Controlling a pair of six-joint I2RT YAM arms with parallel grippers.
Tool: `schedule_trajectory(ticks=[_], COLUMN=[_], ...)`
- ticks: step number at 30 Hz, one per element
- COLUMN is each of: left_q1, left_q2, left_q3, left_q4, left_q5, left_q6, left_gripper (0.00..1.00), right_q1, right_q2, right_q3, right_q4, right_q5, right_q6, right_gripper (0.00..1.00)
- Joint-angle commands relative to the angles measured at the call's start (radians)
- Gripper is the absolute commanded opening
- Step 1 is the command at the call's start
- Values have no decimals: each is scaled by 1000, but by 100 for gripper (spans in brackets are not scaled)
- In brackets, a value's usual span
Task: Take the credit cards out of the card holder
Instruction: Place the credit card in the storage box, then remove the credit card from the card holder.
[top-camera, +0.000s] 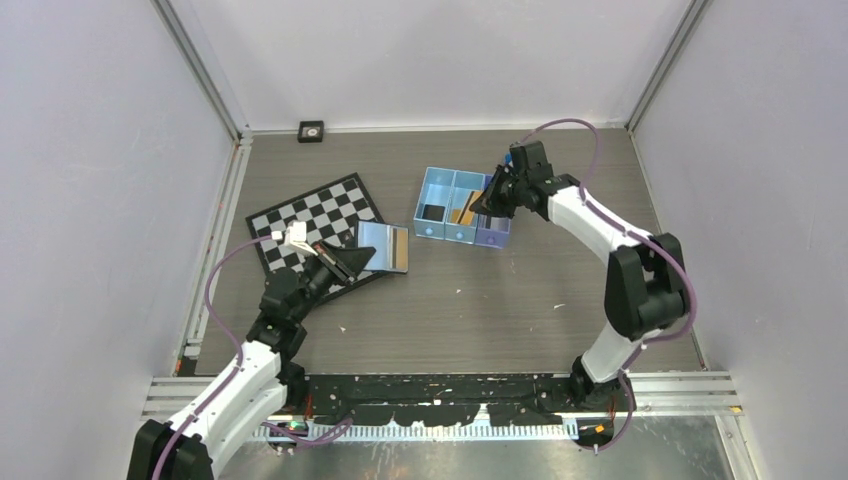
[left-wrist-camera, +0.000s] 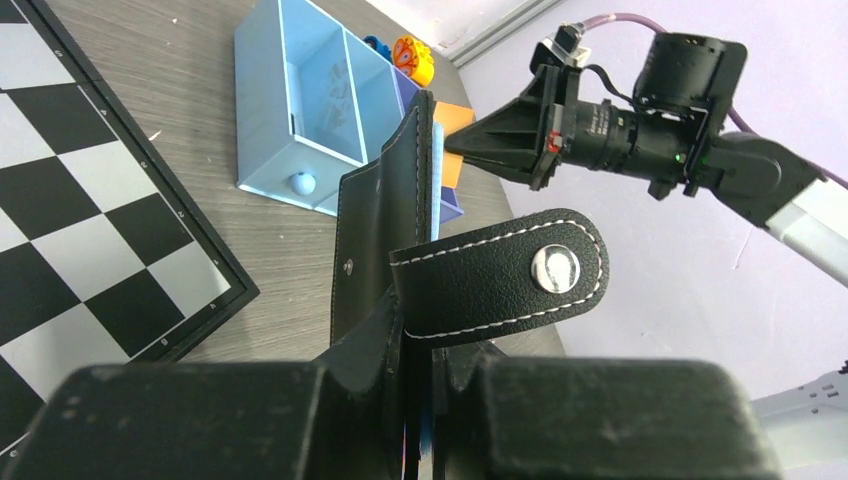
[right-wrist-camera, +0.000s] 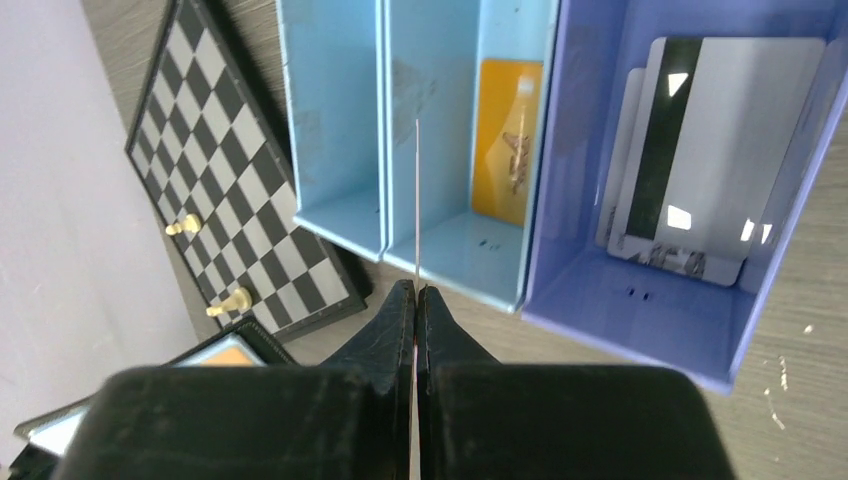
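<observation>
The black card holder (top-camera: 383, 248) is held open in the air over the chessboard's right edge, its pale inner face up with an orange strip showing. My left gripper (top-camera: 350, 262) is shut on its near edge. In the left wrist view the holder (left-wrist-camera: 385, 230) stands between the fingers (left-wrist-camera: 200, 420), its snap strap (left-wrist-camera: 500, 275) hanging right. My right gripper (top-camera: 488, 200) hovers over the light-blue tray, shut on a thin card (right-wrist-camera: 417, 200) seen edge-on. A gold-orange card (right-wrist-camera: 508, 140) lies in the middle compartment. Silvery dark-striped cards (right-wrist-camera: 700, 140) lie in the purple one.
The three-compartment tray (top-camera: 450, 172) stands mid-table at the back. The chessboard (top-camera: 310, 215) lies left of it, with two pale pawns (right-wrist-camera: 235, 298) on it. Small toys (left-wrist-camera: 412, 58) sit behind the tray. A small black object (top-camera: 311, 131) rests at the back wall.
</observation>
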Motion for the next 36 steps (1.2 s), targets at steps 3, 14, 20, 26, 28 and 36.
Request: schedule_trajectory(ticks=[3,14,20,26,28,36], left_q1=[4,4,3,3,4,3], left_q2=[-8,-7,-10,-2,5,13], left_q3=[8,9,9,9,9,9], left_q4=[17,17,17,21,25,30], left_q5=[-18,-14,-7,-4,0,1], left_q6=[22,18,12,6,4,4], left_gripper=[0,0,0,0,0,0], right_q1=[-22,-27,-27,-24,-10,88], right_q2=[111,278,293,157,90,-43], right_q3=[145,298,305,223,169,-91], right_q4=[-81,-123,-117,-101,-63,265], right_q5=[-11,-41,-67,0,20,173], right_q6=[-42,-76,-77,-79,-78,-105], right_gripper=[1,0,11,36,49,81])
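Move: The right hand already pinches the orange card. Its goal, the middle blue compartment of the storage box, has its middle about 4 cm ahead and 1 cm left of this hand, some 11 cm below, with another orange card in its near half. The left blue compartment lies roughly 4 cm ahead and 8 cm left, the purple one about 3 cm ahead and 6 cm right. From the left hand the middle compartment is some 16 cm ahead and 18 cm right. Still pinching the orange card, the right hand carries it about 5 cm forward and 5 cm down into the middle compartment, fingers tipping slightly steeper, then opens wide and lets go of it. With the fingers still opening, it backs off about 4 cm and rises some 6 cm clear of the box, the fingertips tilting up again. ##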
